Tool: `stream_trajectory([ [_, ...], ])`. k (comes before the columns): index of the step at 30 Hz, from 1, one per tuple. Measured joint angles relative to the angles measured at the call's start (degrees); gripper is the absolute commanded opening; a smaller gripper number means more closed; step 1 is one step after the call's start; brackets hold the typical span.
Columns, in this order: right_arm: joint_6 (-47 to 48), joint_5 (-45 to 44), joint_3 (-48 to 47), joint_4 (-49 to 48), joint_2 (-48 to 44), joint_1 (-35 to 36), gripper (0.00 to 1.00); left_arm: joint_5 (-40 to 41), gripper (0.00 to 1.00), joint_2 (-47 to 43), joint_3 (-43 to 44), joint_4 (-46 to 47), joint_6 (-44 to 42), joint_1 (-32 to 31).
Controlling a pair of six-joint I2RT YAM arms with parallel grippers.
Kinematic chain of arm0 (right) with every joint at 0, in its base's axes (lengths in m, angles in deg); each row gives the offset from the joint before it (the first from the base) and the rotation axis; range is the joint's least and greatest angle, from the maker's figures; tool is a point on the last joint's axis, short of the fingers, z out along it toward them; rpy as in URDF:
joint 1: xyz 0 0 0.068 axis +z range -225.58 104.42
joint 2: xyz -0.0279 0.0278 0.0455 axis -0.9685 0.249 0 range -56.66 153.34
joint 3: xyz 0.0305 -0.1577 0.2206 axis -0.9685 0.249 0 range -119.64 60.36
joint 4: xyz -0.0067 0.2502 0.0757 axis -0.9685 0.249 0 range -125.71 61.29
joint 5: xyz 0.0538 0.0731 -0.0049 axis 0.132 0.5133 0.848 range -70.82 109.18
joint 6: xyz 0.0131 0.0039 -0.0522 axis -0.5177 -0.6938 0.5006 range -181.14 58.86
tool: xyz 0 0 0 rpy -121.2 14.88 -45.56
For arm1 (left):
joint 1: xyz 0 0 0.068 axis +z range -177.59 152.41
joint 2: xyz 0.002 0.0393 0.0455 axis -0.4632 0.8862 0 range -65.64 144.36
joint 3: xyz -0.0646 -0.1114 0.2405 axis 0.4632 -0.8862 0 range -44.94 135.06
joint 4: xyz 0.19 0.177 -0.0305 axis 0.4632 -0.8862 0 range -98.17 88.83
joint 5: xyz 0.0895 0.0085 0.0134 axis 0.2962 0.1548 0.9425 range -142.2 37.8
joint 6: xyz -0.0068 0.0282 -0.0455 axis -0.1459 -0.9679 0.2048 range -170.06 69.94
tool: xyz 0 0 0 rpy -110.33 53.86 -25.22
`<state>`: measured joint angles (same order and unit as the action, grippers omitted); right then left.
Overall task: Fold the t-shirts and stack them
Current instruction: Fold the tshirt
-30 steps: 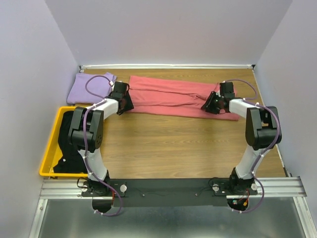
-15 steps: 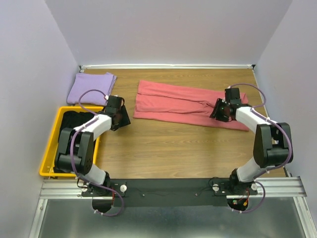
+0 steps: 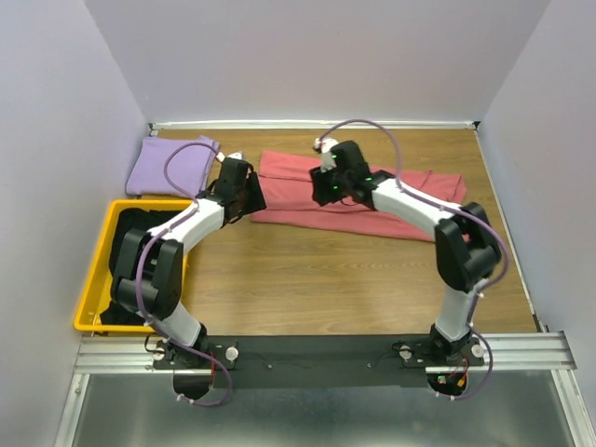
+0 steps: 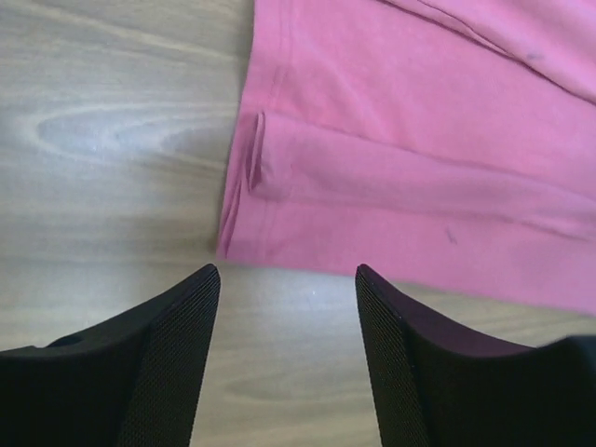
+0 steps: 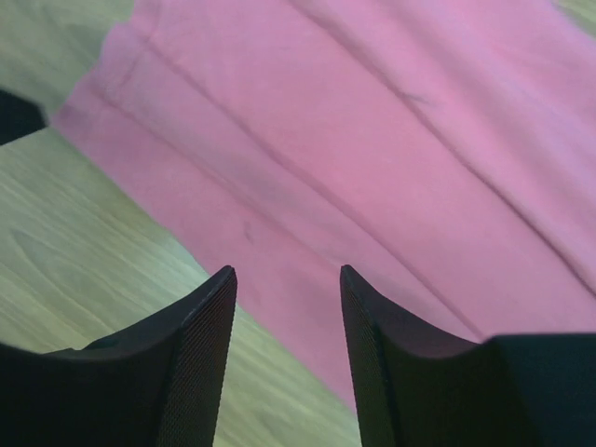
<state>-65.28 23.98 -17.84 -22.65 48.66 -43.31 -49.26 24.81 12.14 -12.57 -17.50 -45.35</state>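
Observation:
A salmon-pink t-shirt (image 3: 400,200) lies flat as a long folded band across the back of the table. My left gripper (image 3: 250,196) hovers open just off its left end; in the left wrist view the gripper (image 4: 286,272) is over bare wood, with the pink hem (image 4: 279,223) just ahead. My right gripper (image 3: 330,189) is open above the shirt's middle; in the right wrist view the gripper (image 5: 287,271) is over the shirt's near edge (image 5: 279,233). Neither gripper holds anything. A folded lavender t-shirt (image 3: 172,166) rests at the back left. Black t-shirts (image 3: 140,244) fill the bin.
A yellow plastic bin (image 3: 97,275) stands at the left edge of the wooden table (image 3: 326,279). Lilac walls close in the back and both sides. The arms' rail runs along the near edge.
My right arm has swung left from the pink shirt's right end to its middle. My left gripper has dipped back, then returned to the left end. The shirt has shifted slightly right.

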Motion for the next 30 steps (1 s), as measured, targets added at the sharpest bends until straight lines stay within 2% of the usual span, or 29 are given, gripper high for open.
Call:
stream_trajectory([
  [2,1.9,0.2,-3.1,-0.1,4.3,2.2,0.59,0.8,0.61,3.0,0.9,0.7,0.1,0.0],
  [6,5.6,1.3,-9.4,0.2,12.0,4.2,0.62,1.7,0.49,6.8,1.9,0.9,0.1,0.1],
  [8,7.0,1.3,-11.2,0.1,13.9,4.4,0.68,1.9,0.46,8.4,2.6,1.1,0.0,0.1],
  [9,7.9,1.3,-11.8,0.2,14.7,4.5,0.70,2.0,0.43,9.2,2.9,1.2,0.0,0.1],
  [11,9.3,1.3,-12.5,0.2,15.6,4.6,0.71,2.2,0.41,10.1,3.2,1.2,0.1,0.1],
  [14,11.9,1.2,-13.4,0.1,16.8,5.2,0.84,2.6,0.39,11.3,3.2,1.3,0.0,0.1],
  [15,12.6,1.2,-13.5,0.0,17.1,5.6,0.85,2.8,0.39,11.5,3.2,1.2,0.0,0.1],
  [30,18.6,-1.8,-17.1,0.1,22.6,7.8,0.85,4.2,0.32,12.7,3.2,1.7,-0.2,0.1],
])
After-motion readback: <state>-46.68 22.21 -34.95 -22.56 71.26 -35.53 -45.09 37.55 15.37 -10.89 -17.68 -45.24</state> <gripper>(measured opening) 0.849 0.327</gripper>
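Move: The folded pink tshirt's near left corner lies about 2 cm ahead of the left hand, 1 cm to its left and 7 cm below; the purple stack is some 15 cm ahead and 19 cm left, at about that level. From the right hand, the spot on the tshirt's near band that it goes for is about 2 cm ahead, 8 cm left and 9 cm below, with the near left corner level with the hand and 17 cm left. The left hand sinks about 6 cm with a slight reach forward onto the tshirt's near left corner, its fingers narrowing from well open to about a third, one tip on either side of the corner's edge, while the hand tips slightly further down. The right hand sweeps left and down together, some 8 cm each, and a little forward over the near band towards the left hand, turning some 20 degrees counter-clockwise with its left side dipping, and spreads its fingers wide until the tips are at the cloth. ##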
